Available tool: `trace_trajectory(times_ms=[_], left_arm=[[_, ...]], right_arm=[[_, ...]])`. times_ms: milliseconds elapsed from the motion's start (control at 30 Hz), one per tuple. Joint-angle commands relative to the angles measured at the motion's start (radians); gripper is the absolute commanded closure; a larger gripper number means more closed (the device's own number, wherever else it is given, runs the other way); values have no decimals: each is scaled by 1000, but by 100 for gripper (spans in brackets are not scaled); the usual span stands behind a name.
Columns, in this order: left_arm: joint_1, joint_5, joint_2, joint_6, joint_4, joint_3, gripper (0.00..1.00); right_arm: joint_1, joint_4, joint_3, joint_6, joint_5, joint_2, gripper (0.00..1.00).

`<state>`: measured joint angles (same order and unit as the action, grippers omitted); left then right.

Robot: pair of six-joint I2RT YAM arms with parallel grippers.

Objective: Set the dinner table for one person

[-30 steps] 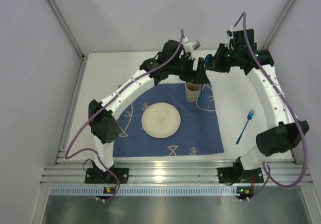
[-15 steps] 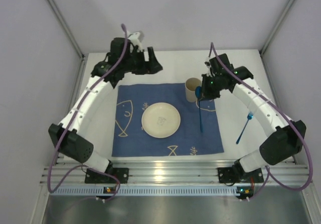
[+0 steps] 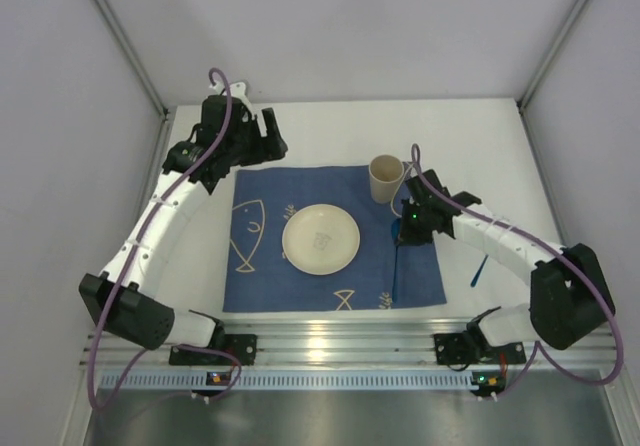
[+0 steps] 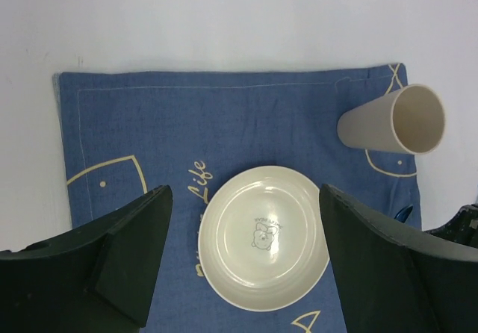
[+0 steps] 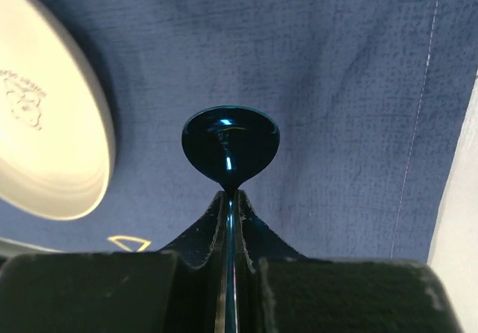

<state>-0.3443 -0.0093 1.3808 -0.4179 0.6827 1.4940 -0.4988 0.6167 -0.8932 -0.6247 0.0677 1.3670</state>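
On the white dinner table point(image 3: 480, 136) lies a dark blue cloth point(image 3: 270, 266) with a cream plate point(image 3: 320, 238) at its middle and a cream cup point(image 3: 385, 178) upright at its back right corner. My right gripper point(image 3: 405, 228) hangs low over the cloth, right of the plate, shut on a blue spoon point(image 3: 395, 276) whose handle points toward the near edge. In the right wrist view the spoon's bowl point(image 5: 230, 146) sticks out past the shut gripper point(image 5: 230, 196) just above the cloth point(image 5: 336, 86). My left gripper point(image 3: 265, 136) hovers open and empty at the back left, looking down on the plate point(image 4: 263, 236) and cup point(image 4: 392, 120).
A blue fork point(image 3: 477, 273) lies on the bare table right of the cloth, partly under my right arm. A ribbed aluminium rail point(image 3: 330, 341) runs along the near edge. Grey walls close in the back and both sides.
My left arm has swung from the cup to the back left corner. My right gripper has come down and forward with the spoon to the cloth right of the plate.
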Motion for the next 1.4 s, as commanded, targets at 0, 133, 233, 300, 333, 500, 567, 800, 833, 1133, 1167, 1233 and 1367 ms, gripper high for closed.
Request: trace_trajectory(times_ms=[0, 133, 233, 300, 333, 500, 567, 800, 833, 1133, 1167, 1233, 1367], left_arm=[[-10, -26, 1, -22, 11, -12, 15], [-24, -20, 17, -27, 11, -3, 15], [-24, -17, 27, -33, 11, 3, 15], [-24, -15, 29, -36, 11, 9, 16], [-24, -18, 30, -36, 11, 11, 16], [-22, -34, 20, -42, 9, 14, 16], [-24, -37, 17, -45, 11, 12, 16], [-24, -47, 4, -56, 3, -4, 16], [-24, -49, 1, -58, -2, -6, 16], [-24, -46, -19, -67, -26, -46, 16], [-24, -44, -22, -67, -28, -47, 16], [-22, -40, -25, -67, -46, -64, 16], [-25, -2, -49, -91, -89, -124, 16]], right_arm=[[-24, -253, 52, -64, -63, -31, 100], [-37, -302, 40, -38, -98, 15, 100], [-53, -314, 14, -9, -104, 56, 100], [-67, -316, -10, 19, -106, 75, 100], [-72, -308, -18, 26, -108, 96, 100], [-90, -270, -70, 81, -137, 162, 100], [-95, -258, -81, 94, -147, 179, 100], [-109, -192, -150, 132, -204, 222, 74], [-109, -189, -150, 134, -207, 213, 67], [-122, -56, -210, 132, -218, 97, 51], [-124, -31, -222, 129, -238, 31, 51], [-107, 58, -237, 102, -282, -73, 46], [58, 161, -215, 89, -275, -205, 36]])
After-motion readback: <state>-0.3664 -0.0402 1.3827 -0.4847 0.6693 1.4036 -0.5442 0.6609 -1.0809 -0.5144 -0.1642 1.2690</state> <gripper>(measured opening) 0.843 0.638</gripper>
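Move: The right hand holds the blue spoon by its neck, low over the blue placemat, handle trailing back. The resting spot for that neck is about 5 cm ahead, 3 cm to its left and 3 cm below. From this hand the plate's middle is some 16 cm left and 3 cm ahead, the cup 13 cm ahead and 2 cm left, the fork 19 cm right and 1 cm back. From the left hand the spot is about 20 cm right, 8 cm back and 24 cm below. Forward about 5 cm and left some 3 cm, after a short dip, the right hand carries the held spoon towards the gap between plate and cup, sinking slightly. There the fingers open and let go of the spoon; the hand then lifts about 11 cm, shifting right, its fingers tipping up some 10 degrees more. The empty left hand sinks a few centimetres. ##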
